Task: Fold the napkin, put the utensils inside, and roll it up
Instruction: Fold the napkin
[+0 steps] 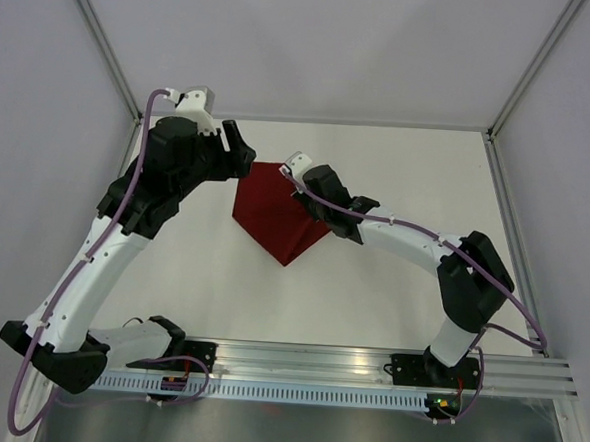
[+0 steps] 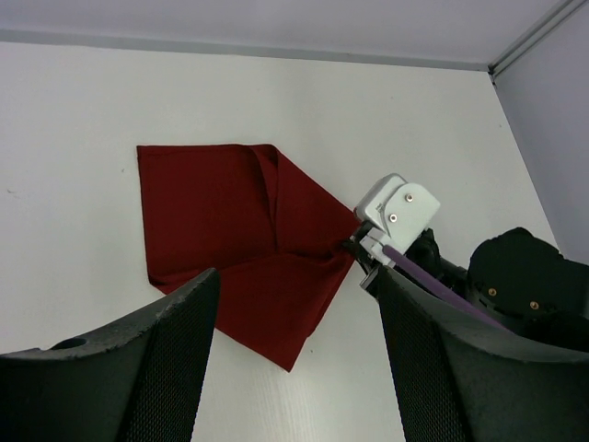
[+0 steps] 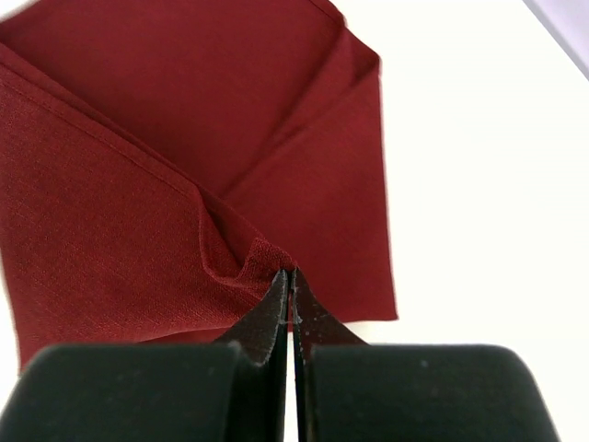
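The dark red napkin (image 1: 275, 223) lies partly folded on the white table, one flap pulled over the rest and a corner pointing toward the arms. My right gripper (image 3: 293, 276) is shut on a pinched fold of the napkin (image 3: 184, 138) at its right edge; in the top view the right gripper (image 1: 302, 189) sits over the cloth's right side. My left gripper (image 2: 296, 285) is open and hangs above the napkin (image 2: 230, 221), holding nothing. In the top view the left gripper (image 1: 241, 156) is at the cloth's far left corner. No utensils are in view.
The right arm's wrist with its white camera block (image 2: 398, 207) and purple cable shows in the left wrist view, close to my left gripper's right finger. A metal rail (image 1: 367, 361) runs along the near table edge. Grey walls enclose the table's back and sides.
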Tool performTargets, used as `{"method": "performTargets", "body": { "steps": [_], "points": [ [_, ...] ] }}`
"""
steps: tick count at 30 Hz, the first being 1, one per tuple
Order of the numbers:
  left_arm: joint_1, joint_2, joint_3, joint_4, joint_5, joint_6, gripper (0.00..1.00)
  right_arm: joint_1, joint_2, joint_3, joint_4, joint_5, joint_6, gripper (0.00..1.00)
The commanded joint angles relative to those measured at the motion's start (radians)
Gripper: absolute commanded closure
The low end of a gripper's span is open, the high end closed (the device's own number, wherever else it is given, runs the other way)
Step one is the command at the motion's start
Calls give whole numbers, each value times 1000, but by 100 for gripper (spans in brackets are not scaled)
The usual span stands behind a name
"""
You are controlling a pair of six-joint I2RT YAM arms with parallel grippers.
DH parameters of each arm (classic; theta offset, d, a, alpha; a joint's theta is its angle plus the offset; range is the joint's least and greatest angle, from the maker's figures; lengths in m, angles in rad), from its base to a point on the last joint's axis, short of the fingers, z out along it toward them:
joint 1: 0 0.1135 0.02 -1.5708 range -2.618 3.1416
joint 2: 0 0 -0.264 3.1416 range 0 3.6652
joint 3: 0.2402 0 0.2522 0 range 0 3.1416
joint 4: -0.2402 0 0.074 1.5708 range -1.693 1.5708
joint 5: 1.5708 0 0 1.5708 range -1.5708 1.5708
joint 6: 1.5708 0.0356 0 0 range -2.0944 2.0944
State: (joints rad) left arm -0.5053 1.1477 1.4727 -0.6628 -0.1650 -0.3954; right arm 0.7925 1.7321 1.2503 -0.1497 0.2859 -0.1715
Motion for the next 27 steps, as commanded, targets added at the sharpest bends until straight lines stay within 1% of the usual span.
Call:
{"method": "performTargets", "body": {
  "steps": [1, 8, 27],
  "points": [
    [8, 7, 2, 51, 42, 13, 26, -41, -43, -8, 12, 15, 6, 100],
    [13, 30, -25, 74, 71, 7, 26, -116, -31, -15, 24, 2, 1, 99],
    [13, 81, -170, 155, 142, -13, 27, -229, 101, -25, 55, -34, 9, 100]
  ]
}}
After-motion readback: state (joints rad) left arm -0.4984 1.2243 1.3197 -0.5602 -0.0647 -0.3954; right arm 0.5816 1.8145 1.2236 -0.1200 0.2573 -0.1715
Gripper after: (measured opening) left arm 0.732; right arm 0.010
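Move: The right hand already pinches a napkin corner, which is headed for the napkin's right corner, about 10 cm to this hand's right, 6 cm ahead and 11 cm below. The far fold tip lies some 18 cm ahead and 3 cm left, the near point 10 cm back and 6 cm left, both equally low. From the empty left hand, the right corner is roughly 12 cm ahead, 24 cm right and 34 cm below. Still pinching the corner, the right hand goes about 8 cm right, forward, then down; left sinks 7 cm. ##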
